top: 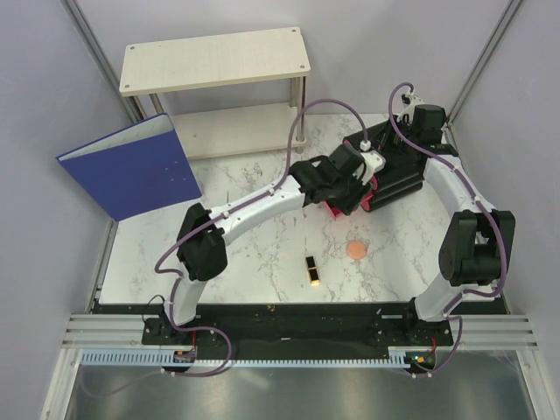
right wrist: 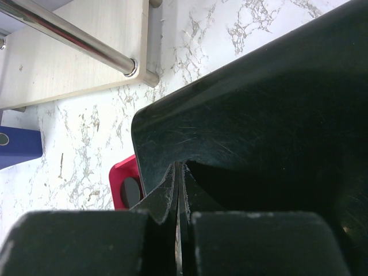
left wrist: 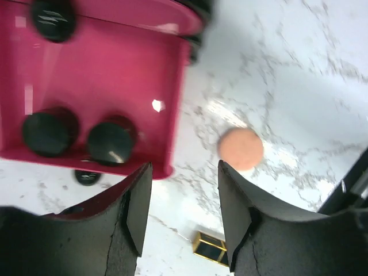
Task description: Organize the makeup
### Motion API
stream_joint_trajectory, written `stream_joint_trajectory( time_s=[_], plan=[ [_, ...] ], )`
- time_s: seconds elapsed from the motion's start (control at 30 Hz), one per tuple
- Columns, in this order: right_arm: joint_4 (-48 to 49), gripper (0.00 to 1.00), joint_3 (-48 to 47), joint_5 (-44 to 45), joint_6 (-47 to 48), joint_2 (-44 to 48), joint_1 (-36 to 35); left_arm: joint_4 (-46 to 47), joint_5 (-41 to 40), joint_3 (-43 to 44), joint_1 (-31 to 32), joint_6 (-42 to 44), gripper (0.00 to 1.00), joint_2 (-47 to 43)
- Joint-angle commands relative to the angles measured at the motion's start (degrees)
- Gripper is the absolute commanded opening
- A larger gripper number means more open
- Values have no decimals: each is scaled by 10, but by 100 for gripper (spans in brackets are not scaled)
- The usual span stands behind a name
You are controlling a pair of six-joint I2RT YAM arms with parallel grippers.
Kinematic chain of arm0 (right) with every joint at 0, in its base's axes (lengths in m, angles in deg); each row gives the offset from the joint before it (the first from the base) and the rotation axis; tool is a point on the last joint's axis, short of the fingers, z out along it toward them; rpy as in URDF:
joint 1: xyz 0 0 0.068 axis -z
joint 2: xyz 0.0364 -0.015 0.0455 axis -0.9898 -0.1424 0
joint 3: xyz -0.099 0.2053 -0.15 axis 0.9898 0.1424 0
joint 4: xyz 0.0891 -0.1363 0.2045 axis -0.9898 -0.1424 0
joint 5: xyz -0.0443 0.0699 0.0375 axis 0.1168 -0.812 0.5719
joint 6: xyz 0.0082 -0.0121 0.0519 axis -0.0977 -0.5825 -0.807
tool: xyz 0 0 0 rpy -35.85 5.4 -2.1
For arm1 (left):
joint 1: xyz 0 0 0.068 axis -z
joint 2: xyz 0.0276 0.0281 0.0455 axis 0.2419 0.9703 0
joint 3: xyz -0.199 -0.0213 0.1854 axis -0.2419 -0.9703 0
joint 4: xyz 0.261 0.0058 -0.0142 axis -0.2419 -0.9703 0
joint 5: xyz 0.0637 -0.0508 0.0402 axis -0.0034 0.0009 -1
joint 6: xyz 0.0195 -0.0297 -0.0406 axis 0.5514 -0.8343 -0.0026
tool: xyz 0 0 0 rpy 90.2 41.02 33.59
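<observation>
My left gripper (left wrist: 184, 172) hangs open and empty over the table, just beside the corner of the pulled-out pink drawer (left wrist: 115, 75). Three dark round makeup tops stand in that drawer (left wrist: 53, 17) (left wrist: 49, 131) (left wrist: 112, 141). Whether they are jars or tube caps I cannot tell. A small black round piece (left wrist: 87, 176) lies on the table under the drawer's edge. The peach puff (left wrist: 240, 148) (top: 357, 250) and the black-and-gold lipstick (left wrist: 211, 247) (top: 311, 269) lie on the marble. My right gripper (right wrist: 179, 169) is shut, its tips against the black organizer box (right wrist: 259, 103).
The black organizer (top: 398, 179) stands at the back right, with the pink drawer (top: 335, 213) sticking out toward the middle. A wooden shelf (top: 214, 59) stands at the back. A blue binder (top: 131, 166) leans at the left.
</observation>
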Motion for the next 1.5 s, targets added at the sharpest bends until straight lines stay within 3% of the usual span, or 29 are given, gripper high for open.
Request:
stream_joint_trajectory(
  time_s=[0.0,0.3,0.47,0.93,1.27,1.47],
  plan=[
    [-269,0,73,67,37,-81,-2,8,11,-57,66,57,56,2],
    [-268,0,79,68,39,-79,-2,40,27,-114,116,78,58,33],
    [-269,0,83,70,39,-74,-2,59,19,-116,117,81,63,54],
    [-292,0,88,90,52,-62,-3,72,2,-70,115,75,63,121],
    [-293,0,91,91,41,-56,-3,130,-26,-125,113,67,59,72],
    [-298,0,90,96,45,-53,-3,131,-3,-97,104,66,59,109]
  ],
)
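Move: The peach powder puff lies on the table about 7 cm back from the left gripper, 6 cm to its right and 18 cm below. The open pink drawer's middle is some 10 cm ahead of the gripper and 2 cm right, the nearer black jar in it about 7 cm ahead and 1 cm left, both roughly 13 cm down. The black-and-gold stick lies 5 cm nearer the bases than the puff and 12 cm left of it. From the right gripper the puff is about 22 cm back, 10 cm left and 18 cm down. Bring the left gripper down about 15 cm to the peach powder puff, first swinging it back some 12 cm off the open drawer with a clockwise turn of nearly 20 degrees, and let it drift a little right. Then sink almost straight down, fingers half open and tipped steeper, and ease forward 2 cm low over the table beside the puff, without closing. ##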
